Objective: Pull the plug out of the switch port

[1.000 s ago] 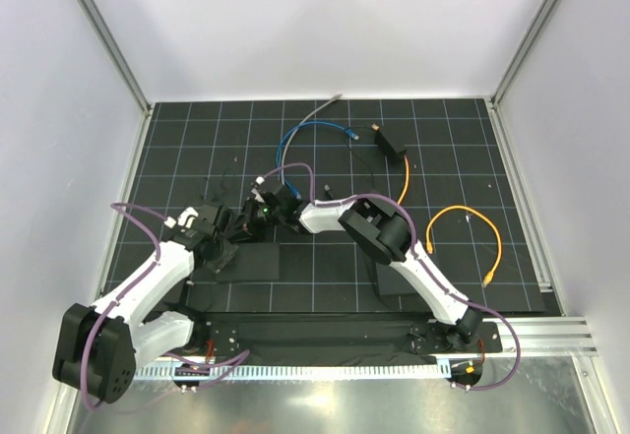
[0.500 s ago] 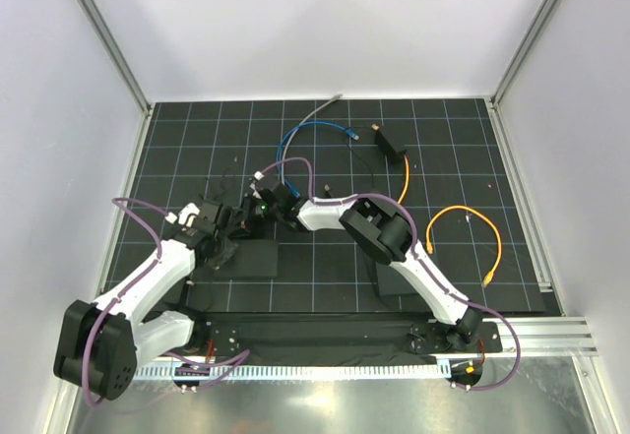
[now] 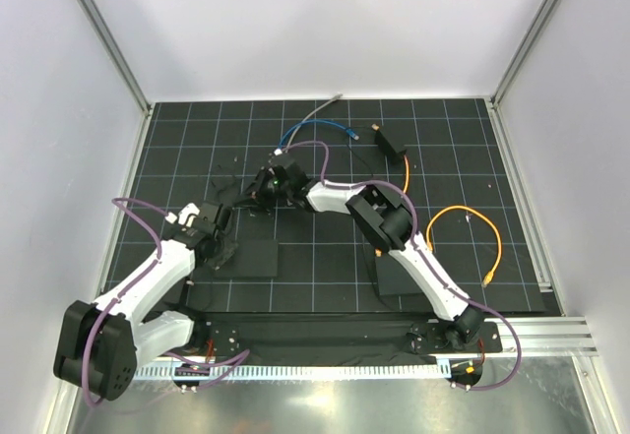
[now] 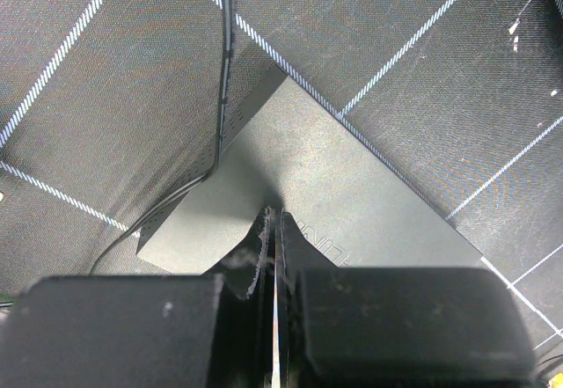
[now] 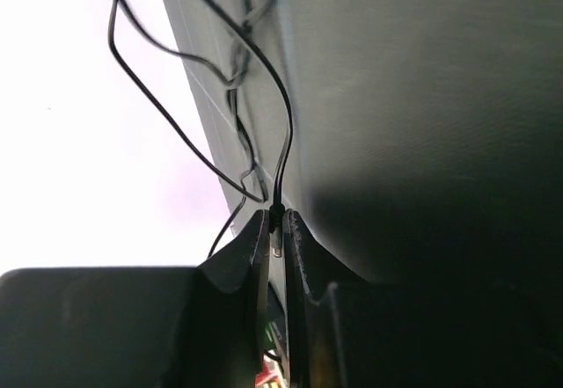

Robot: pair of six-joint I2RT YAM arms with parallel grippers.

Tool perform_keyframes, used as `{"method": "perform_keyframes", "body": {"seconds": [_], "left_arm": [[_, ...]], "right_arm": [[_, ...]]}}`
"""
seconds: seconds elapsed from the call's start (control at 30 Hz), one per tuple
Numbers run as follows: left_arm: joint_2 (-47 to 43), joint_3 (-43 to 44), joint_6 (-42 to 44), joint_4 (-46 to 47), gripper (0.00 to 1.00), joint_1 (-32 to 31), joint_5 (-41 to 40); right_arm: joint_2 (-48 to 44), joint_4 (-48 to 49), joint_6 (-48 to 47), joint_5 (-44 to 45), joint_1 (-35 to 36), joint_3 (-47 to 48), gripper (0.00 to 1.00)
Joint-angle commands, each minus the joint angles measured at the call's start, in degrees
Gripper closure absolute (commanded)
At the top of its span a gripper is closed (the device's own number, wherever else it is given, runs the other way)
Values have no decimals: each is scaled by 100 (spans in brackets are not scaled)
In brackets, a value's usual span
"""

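The switch is a flat dark box (image 3: 253,258) (image 4: 343,168) with vent holes and raised lettering; its port does not show. My left gripper (image 3: 222,246) (image 4: 274,215) is shut with nothing between its jaws, and its tips rest on the box's top. My right gripper (image 3: 261,184) (image 5: 275,218) sits farther back, apart from the box. It is shut on the plug (image 5: 277,238), a small black one with a metal tip. A thin black wire (image 5: 283,124) runs from the plug away over the mat.
Loose black wire (image 3: 231,172) lies left of the right gripper. At the back lie a blue cable (image 3: 295,137), a grey cable (image 3: 320,109) and a small black block (image 3: 392,143) with an orange cable (image 3: 405,176). Another orange cable (image 3: 472,219) loops at the right. A second flat black rectangle (image 3: 397,279) lies under the right arm.
My right gripper has drawn back from beside the left gripper and the box toward the far side of the mat, still shut on the plug. The left gripper has stayed on the box.
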Motion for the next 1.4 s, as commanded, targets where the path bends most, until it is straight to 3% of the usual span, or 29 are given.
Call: {"method": "perform_keyframes", "body": {"seconds": [0.0, 0.13, 0.23, 0.33, 0.43, 0.47, 0.57, 0.67, 0.97, 1.13, 1.37], "left_arm": [[81, -351, 120, -736, 100, -5, 252], [-113, -228, 103, -613, 100, -5, 376], [-279, 184, 199, -779, 97, -5, 332], [-438, 659, 270, -1034, 86, -5, 200], [-543, 1211, 375, -1412, 68, 4, -88], [-561, 1370, 401, -1639, 56, 21, -160], [-579, 1749, 533, -1904, 41, 223, -344], [-553, 1776, 647, -2045, 33, 627, -275], [-140, 1390, 744, -1528, 22, 1638, 357], [1, 1354, 709, -1124, 11, 1779, 340], [431, 1161, 665, -536, 8, 1814, 648]], "right_arm": [[-152, -548, -821, -113, 140, 636, 99], [-635, -1583, -2295, 229, 149, 638, 99], [-873, -2295, -2879, 291, 149, 795, 99], [-899, -2975, -3521, 221, 149, 1120, 98], [-908, -3343, -3865, 46, 157, 1288, 97], [-926, -3380, -3900, -16, 157, 1279, 95], [-1075, -3284, -3997, -280, 192, 1086, 92], [-1198, -3292, -4067, -377, 245, 937, 92], [-1690, -2967, -4190, -956, 517, 138, 92], [-1875, -2739, -4094, -1256, 763, -320, 94], [-1778, -2387, -3892, -1607, 1089, -566, 95]]}}
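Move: The switch that the plug has just come out of lies behind the right hand, which still holds the plug: its middle is about 15 cm back, some 2 cm right and 2 cm lower. The black cable loops lie about 3 cm ahead of that hand and 4 cm left. The shut left fingers stand on the switch, whose middle is about 4 cm right, 1 cm back and 2 cm lower; a black box sits some 11 cm left of them and 6 cm back. The plug, kept pinched in the right fingers, is carried back about 17 cm and up some 3 cm to over the switch, while the wrist swings counter-clockwise and tips the fingers further down. The left hand lifts off the switch, rises to nearly 10 cm while spreading its fingers wide, shifts about 5 cm left, then sinks halfway again. ##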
